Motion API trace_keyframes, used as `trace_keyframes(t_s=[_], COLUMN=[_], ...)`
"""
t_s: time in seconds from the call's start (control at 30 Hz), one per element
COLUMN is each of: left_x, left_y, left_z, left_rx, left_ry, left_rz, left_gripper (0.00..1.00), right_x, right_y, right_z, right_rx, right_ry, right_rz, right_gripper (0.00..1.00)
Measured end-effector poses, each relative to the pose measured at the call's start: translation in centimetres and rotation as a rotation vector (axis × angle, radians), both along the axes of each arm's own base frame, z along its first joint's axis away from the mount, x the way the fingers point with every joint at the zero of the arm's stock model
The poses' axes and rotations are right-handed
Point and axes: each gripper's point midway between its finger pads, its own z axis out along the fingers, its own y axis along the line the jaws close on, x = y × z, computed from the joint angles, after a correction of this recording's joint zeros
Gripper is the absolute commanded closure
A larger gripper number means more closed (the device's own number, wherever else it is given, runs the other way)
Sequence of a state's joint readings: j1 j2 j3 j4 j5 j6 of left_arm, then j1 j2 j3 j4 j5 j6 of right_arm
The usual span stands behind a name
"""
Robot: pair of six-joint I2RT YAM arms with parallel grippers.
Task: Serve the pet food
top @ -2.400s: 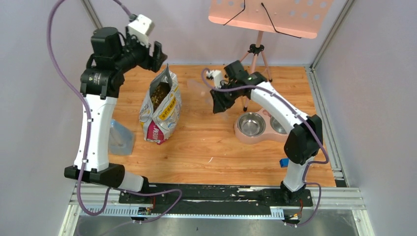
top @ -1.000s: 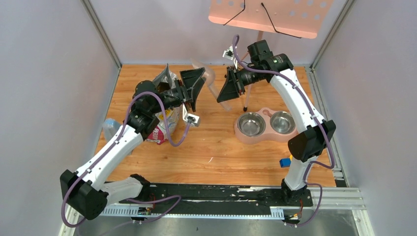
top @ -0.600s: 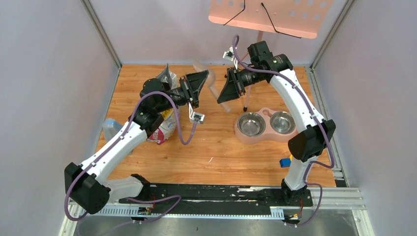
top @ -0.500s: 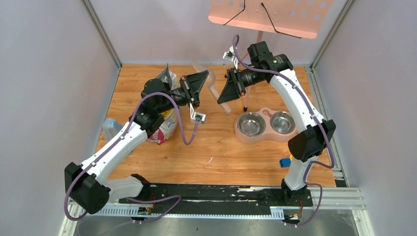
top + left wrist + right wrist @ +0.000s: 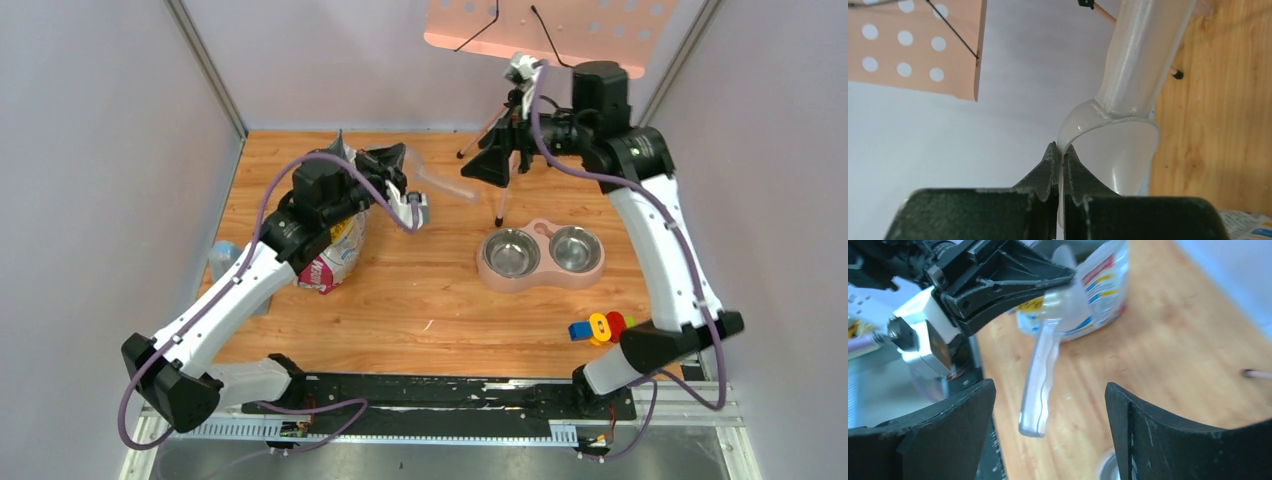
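My left gripper [image 5: 398, 165] is shut on the rim of the clear plastic scoop [image 5: 446, 185] and holds it in the air beside the printed bag [image 5: 337, 250]. In the left wrist view the fingers [image 5: 1052, 165] pinch the scoop's thin wall [image 5: 1120, 145], with the handle pointing away. My right gripper [image 5: 482, 168] stands open, apart from the handle's tip. Its wrist view shows the handle [image 5: 1040, 380] hanging free between the wide jaws. The double steel bowl [image 5: 540, 253] sits to the right and looks empty. The pet food is hidden; my left arm covers the bag's mouth.
A pink perforated stand plate [image 5: 545, 35] on a tripod [image 5: 510, 115] stands at the back, close to my right wrist. A small colourful toy [image 5: 600, 326] lies by the right arm's base. A clear container [image 5: 225, 265] sits at the left edge. Grey walls enclose the wooden table.
My left gripper closed on the scoop's rim. My right gripper let go of the handle, opened wide and drew back and upward to the right.
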State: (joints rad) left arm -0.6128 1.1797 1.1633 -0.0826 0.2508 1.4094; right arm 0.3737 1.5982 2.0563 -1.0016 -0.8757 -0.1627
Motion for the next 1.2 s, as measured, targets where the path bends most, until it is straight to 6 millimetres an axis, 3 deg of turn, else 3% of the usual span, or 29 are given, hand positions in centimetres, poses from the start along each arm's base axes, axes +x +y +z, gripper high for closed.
trace_keyframes(t_s=[0.17,0.23,0.3,0.47,0.6,0.87,1.2], left_x=[1.5,2.7,3.3,3.0,2.9,2.1,1.6], left_y=[-0.3,-0.8,-1.6,-2.7,-3.3,-3.7,-4.2], left_z=[3.8,5.1,5.1,0.6,-1.5,-2.0,-2.2], left_rx=[-0.218,-0.321,-0.397,-0.430,-0.445,-0.484,-0.479], left_ry=[0.276,0.381,0.488,0.732,0.835,0.915,0.945], left_rz=[0.130,0.176,0.202,0.249,0.278,0.277,0.251], left_gripper=[1.00,1.00,1.00,1.00,1.00,1.00,1.00], right_x=[0.1,0.4,1.3,4.3,5.3,5.0,4.2], right_y=[-2.5,-2.7,-2.4,-0.6,0.3,0.6,1.3], right_z=[4.8,5.8,6.5,5.1,3.4,3.8,0.6], right_rx=[0.102,0.149,0.201,0.253,0.265,0.295,0.259], right_ry=[-0.156,-0.148,-0.114,0.021,0.123,0.147,0.222], right_rz=[-0.197,-0.244,-0.276,-0.272,-0.271,-0.249,-0.208], right_gripper=[0.19,0.19,0.19,0.26,0.32,0.39,0.47])
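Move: Pinched by its bowl in the shut left fingers, the scoop holds its handle roughly 4 cm to the right hand's left, 1 cm back and 6 cm below it; the pet bowls sit about 15 cm right, 5 cm back and 38 cm below that hand. From the left hand, the handle is some 7 cm right, 4 cm back and 4 cm lower, the right gripper 11 cm right, 3 cm back and 2 cm higher, the food bag 12 cm left, 7 cm back and 26 cm below. Rolling some 60 degrees about its own finger line, the left hand swings the scoop's handle upward towards the right gripper, bobbing up 5 cm, then sinking below its start and easing right about 4 cm, its pinch kept. The right hand lifts about 6 cm while drifting right, then goes forward and left and sinks back, ending 4–5 cm farther forward with its fingers partly closed around the handle. ##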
